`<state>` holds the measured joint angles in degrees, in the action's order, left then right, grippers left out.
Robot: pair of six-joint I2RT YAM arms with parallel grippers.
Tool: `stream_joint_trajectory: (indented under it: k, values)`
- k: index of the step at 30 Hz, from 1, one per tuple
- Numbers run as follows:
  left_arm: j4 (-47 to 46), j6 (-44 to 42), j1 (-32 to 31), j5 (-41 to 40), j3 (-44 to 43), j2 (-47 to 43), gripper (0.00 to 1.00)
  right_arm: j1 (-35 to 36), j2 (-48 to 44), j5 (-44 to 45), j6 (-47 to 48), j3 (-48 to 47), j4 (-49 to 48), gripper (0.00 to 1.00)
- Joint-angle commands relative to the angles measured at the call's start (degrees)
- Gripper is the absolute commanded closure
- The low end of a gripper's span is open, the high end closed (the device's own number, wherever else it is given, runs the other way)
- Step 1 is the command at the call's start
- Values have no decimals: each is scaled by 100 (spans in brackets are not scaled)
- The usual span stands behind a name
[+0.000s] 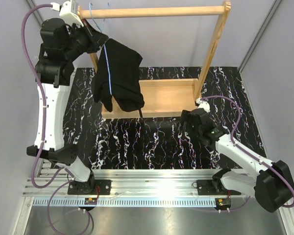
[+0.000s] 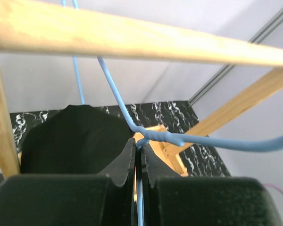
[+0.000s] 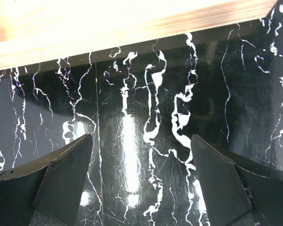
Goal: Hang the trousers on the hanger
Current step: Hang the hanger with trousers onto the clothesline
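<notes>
The black trousers [image 1: 118,73] hang folded over the light-blue wire hanger [image 1: 109,78] under the left end of the wooden rack's top rail [image 1: 152,11]. In the left wrist view my left gripper [image 2: 140,143] is shut on the hanger's wire just below its twisted neck [image 2: 162,136]. The hook's strands run up around the rail [image 2: 132,40], and the trousers [image 2: 70,136] hang behind the fingers. In the top view that gripper [image 1: 99,40] is high at the rack's left post. My right gripper [image 1: 183,120] is open and empty, low over the marbled mat [image 3: 141,94].
The wooden rack's base board [image 1: 161,98] lies on the black marbled mat [image 1: 137,142], and its right post [image 1: 213,54] rises near my right gripper. The board's edge [image 3: 108,37] fills the top of the right wrist view. Grey walls enclose the cell.
</notes>
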<state>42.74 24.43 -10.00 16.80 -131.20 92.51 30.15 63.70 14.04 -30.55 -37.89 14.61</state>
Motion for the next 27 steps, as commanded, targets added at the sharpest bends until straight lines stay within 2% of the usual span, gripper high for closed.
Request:
stream_joint_trajectory:
  k: [1, 13, 21, 27]
  values:
    - [-767, 466, 226, 561, -503, 293, 100, -27, 90, -95, 224, -245, -345, 9]
    - [-1268, 1108, 595, 527, -715, 953, 100, -27, 590, -288, 383, -412, -661, 9]
    - [-1006, 871, 692, 386, -126, 804, 100, -27, 705, -332, 392, -377, -749, 9]
    - [-995, 564, 701, 236, 1086, 392, 100, -27, 617, -402, 374, -351, -723, 9]
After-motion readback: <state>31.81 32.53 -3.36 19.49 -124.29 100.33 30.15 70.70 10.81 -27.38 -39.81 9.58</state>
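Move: Ahead of the left hand, which already holds the hanger by its neck, the clothesline crosses about 7 cm farther out and some 3 cm higher. The clothesline's left end is roughly 6 cm left and 7 cm out; the trousers hang about 20 cm below the hand, some 6 cm forward and 1 cm right. From the right hand, the stretch meant for the hook lies around 19 cm forward, 31 cm left and 44 cm up. Carrying the hanger forward about 8 cm, the left hand brings its neck in under the clothesline and sinks some 6 cm, easing 3 cm left, so the hook comes down over the bar. The wrist tips slightly down with its left side dropping, roughly 10 degrees in all; the fingers keep their pinch. The right hand, open and empty, drifts a couple of centimetres left and forward. ##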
